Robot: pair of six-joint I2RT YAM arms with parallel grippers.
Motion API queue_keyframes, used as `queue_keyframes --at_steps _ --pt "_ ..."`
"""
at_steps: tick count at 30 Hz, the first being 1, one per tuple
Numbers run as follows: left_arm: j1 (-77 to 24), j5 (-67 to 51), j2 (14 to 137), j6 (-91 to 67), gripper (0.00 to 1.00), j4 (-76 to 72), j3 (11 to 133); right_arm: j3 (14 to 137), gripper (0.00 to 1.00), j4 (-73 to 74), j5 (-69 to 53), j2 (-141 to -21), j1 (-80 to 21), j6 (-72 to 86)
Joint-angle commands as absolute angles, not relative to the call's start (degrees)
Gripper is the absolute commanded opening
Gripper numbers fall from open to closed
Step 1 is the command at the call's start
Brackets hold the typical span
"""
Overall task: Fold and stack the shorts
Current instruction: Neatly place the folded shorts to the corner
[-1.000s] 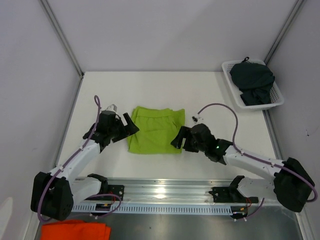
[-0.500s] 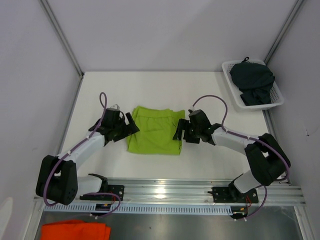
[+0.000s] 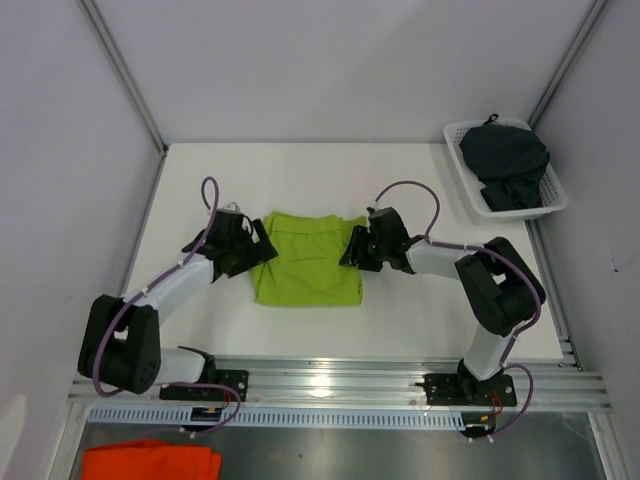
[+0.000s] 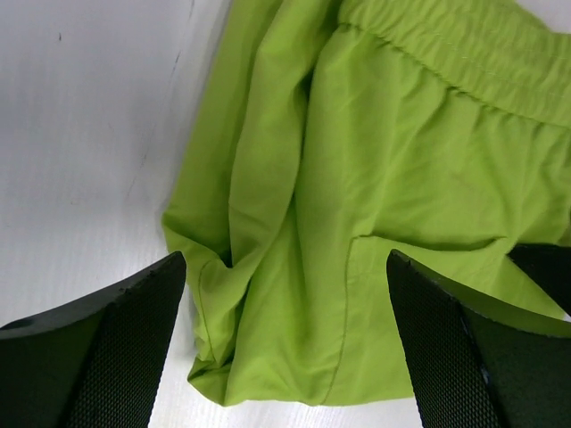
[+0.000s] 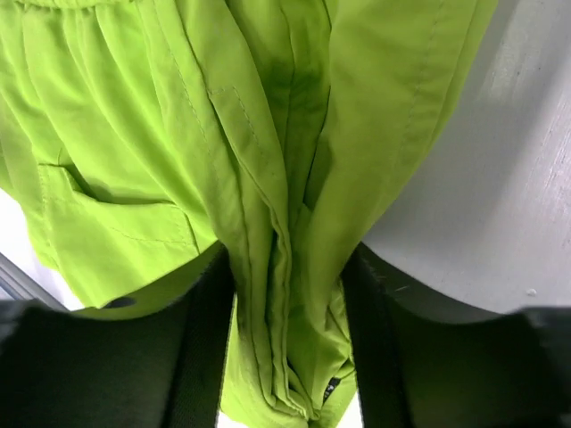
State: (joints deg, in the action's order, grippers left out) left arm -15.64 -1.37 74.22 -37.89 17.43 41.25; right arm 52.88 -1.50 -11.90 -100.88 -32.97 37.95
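Note:
The lime green shorts point(image 3: 308, 258) lie flat in the middle of the white table point(image 3: 300, 180). My left gripper point(image 3: 262, 247) stands open at their left edge; in the left wrist view its fingers point(image 4: 134, 312) straddle a folded corner of the green shorts point(image 4: 384, 152) without touching it. My right gripper point(image 3: 352, 250) is at the right edge, near the waistband. In the right wrist view it point(image 5: 287, 294) is closing on a bunched fold of the green shorts point(image 5: 134, 134). The dark shorts point(image 3: 505, 160) lie heaped in a basket.
A white basket point(image 3: 460, 135) holding the dark pair sits at the back right corner. An orange cloth point(image 3: 150, 462) lies below the table's front rail at the bottom left. Grey walls stand close on three sides.
The right arm has reached farther back along the side of the green shorts. The right gripper has narrowed onto the fabric at the right edge. The left gripper stays open.

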Motion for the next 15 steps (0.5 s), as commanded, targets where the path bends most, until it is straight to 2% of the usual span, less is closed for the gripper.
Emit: queue_keyframes --at_steps 1,5,6,7,8,9,12,15 --pt "-15.82 1.58 78.04 -36.91 0.95 16.17 44.2 54.58 0.5 -3.6 -13.27 -102.3 -33.05 37.18" --pt "-15.82 1.06 81.91 -36.65 0.92 14.77 45.09 55.02 0.34 -3.08 -13.1 -102.3 -33.22 36.3" --pt "-15.82 1.05 83.48 -36.56 0.89 14.85 45.52 55.19 0.29 -2.82 -13.27 -102.48 -33.22 36.12" --pt "-15.82 1.23 84.11 -36.56 0.86 14.94 46.05 55.63 0.19 -2.73 -13.88 -102.57 -33.22 35.6" --pt "-15.82 1.49 84.46 -36.56 0.83 15.2 46.32 55.9 0.16 -2.64 -14.06 -102.74 -33.31 35.42" --pt "-15.73 2.02 84.64 -36.74 0.75 14.77 45.8 56.16 0.12 -2.2 -14.15 -102.83 -33.48 35.16" --pt "-15.73 2.72 82.45 -37.62 0.61 13.28 43.16 56.78 0.06 -1.5 -13.54 -102.92 -34.36 34.37" --pt "-15.82 4.65 79.46 -38.05 0.64 14.93 41.05 57.39 0.03 -1.23 -13.01 -103.18 -35.68 33.84"
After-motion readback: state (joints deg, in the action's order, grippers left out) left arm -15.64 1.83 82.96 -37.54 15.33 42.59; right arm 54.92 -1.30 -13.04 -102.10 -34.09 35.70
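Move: Just under the open left fingers lies the left edge of the folded shorts, about 5 cm below and 1 cm ahead; the shorts' middle is some 9 cm to this hand's right and 2 cm back, the waistband's middle about 11 cm right and 6 cm farther out. The right edge is already between the half-open right fingers, about 1 cm below the hand point, with the shorts' middle roughly 10 cm to that hand's left and 2 cm back. Closing almost fully from about half open, the right fingers pinch the bunched right edge of the shorts, and that hand then eases about 1 cm left. Meanwhile the left hand sinks some 3.5 cm, edging forward, to straddle the left edge, its fingers closing about a third of the way without shutting on it. ##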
